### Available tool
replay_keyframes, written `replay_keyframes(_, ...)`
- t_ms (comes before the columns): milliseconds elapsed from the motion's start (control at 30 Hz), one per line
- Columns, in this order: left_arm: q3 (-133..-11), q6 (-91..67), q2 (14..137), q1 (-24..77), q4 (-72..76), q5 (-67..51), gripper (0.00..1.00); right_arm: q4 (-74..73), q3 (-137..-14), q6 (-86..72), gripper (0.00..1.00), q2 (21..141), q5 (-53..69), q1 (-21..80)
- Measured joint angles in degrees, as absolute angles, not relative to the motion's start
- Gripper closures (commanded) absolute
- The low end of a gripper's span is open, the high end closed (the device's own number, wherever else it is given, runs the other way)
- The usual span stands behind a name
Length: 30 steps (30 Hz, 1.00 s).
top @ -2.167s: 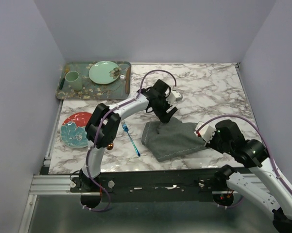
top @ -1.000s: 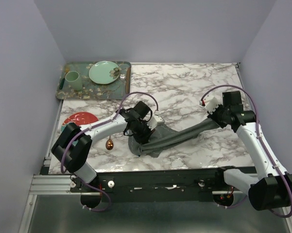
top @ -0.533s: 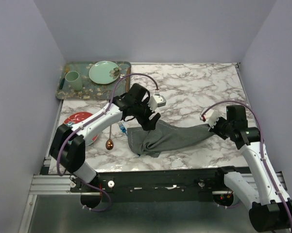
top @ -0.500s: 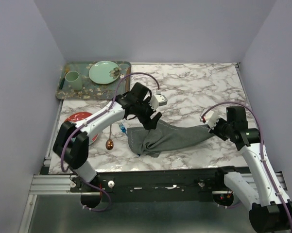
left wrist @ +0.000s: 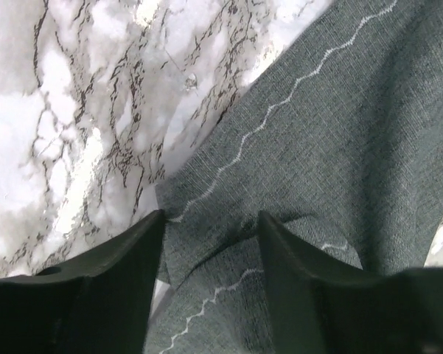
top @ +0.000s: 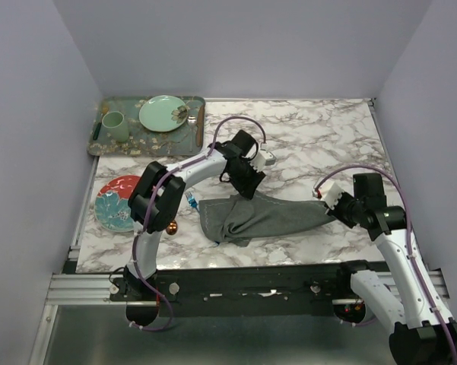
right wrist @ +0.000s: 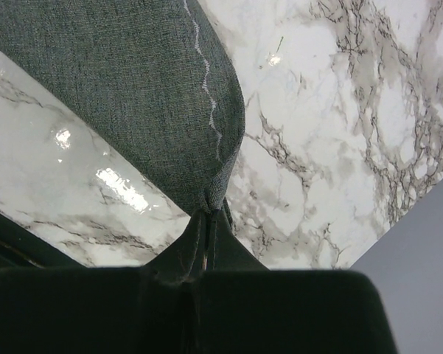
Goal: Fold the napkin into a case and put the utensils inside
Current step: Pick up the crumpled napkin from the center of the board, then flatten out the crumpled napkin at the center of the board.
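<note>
The dark grey napkin (top: 266,217) lies loosely bunched along the marble table, wider at its left end. My left gripper (top: 249,188) hovers open over its upper edge. In the left wrist view its fingers (left wrist: 110,287) straddle a folded corner of the napkin (left wrist: 339,133) without pinching it. My right gripper (top: 327,207) is shut on the napkin's right corner; the napkin (right wrist: 133,96) tapers into the right gripper (right wrist: 210,214). The blue fork (top: 190,201) peeks out left of the cloth. The copper spoon (top: 172,226) lies mostly hidden behind the left arm. No case is in view.
A red and teal plate (top: 115,204) sits at the table's left edge. The patterned green tray (top: 106,144) at the back left holds a pale green plate (top: 162,112) and a cup (top: 114,125). Walls close in the table on three sides.
My left gripper has started to close and moved down towards the napkin. The cloth has settled lower onto the table. My right gripper has kept its hold on the corner and shifted slightly.
</note>
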<state>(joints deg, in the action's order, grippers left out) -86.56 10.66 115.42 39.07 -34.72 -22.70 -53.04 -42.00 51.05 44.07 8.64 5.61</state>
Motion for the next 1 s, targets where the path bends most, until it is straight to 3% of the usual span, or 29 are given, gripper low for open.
replay_keyframes(167,-91.0,9.3,119.1,39.1,-36.6,-23.2,1.0,-53.0,-42.0,49.3,0.99,44.4,8.4,5.6)
replay_keyframes(367,-95.9,8.8,119.2,38.6,-38.7,-23.4,1.0,-53.0,-44.1,47.4,0.99,44.4,6.4,5.5)
replay_keyframes(533,-99.1,6.5,111.8,35.1,-38.6,-23.0,1.0,-52.0,-50.3,46.0,0.99,46.0,3.8,2.6)
replay_keyframes(700,-104.5,4.3,102.5,30.6,-36.0,-23.2,1.0,-49.4,-64.1,42.8,0.99,53.1,4.2,-2.4)
replay_keyframes(1000,-111.2,4.1,92.6,32.7,-32.7,-19.4,1.0,-45.9,-92.2,40.1,0.99,61.8,5.3,-4.5)
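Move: Just below the left hand's open fingers, about 1 cm ahead, 1 cm right and 1 cm down, is the corner of the napkin's far edge. Partly under the napkin, the fork lies some 15 cm left of that hand and 8 cm back, with the spoon about 25 cm left and 4 cm back. From the right hand, which already holds the napkin's right end, the far corner is roughly 26 cm left, 8 cm ahead and 6 cm below. Closing on the napkin's far corner while easing slightly right and forward, the left hand pinches it, then sweeps up about 36 cm, going forward first and drawing back a little near the top. Its fingertips swing up nearly 50 degrees. The right hand keeps its pinch, rises some 30 cm while moving forward, and tips its fingers upward too, turning clockwise. ##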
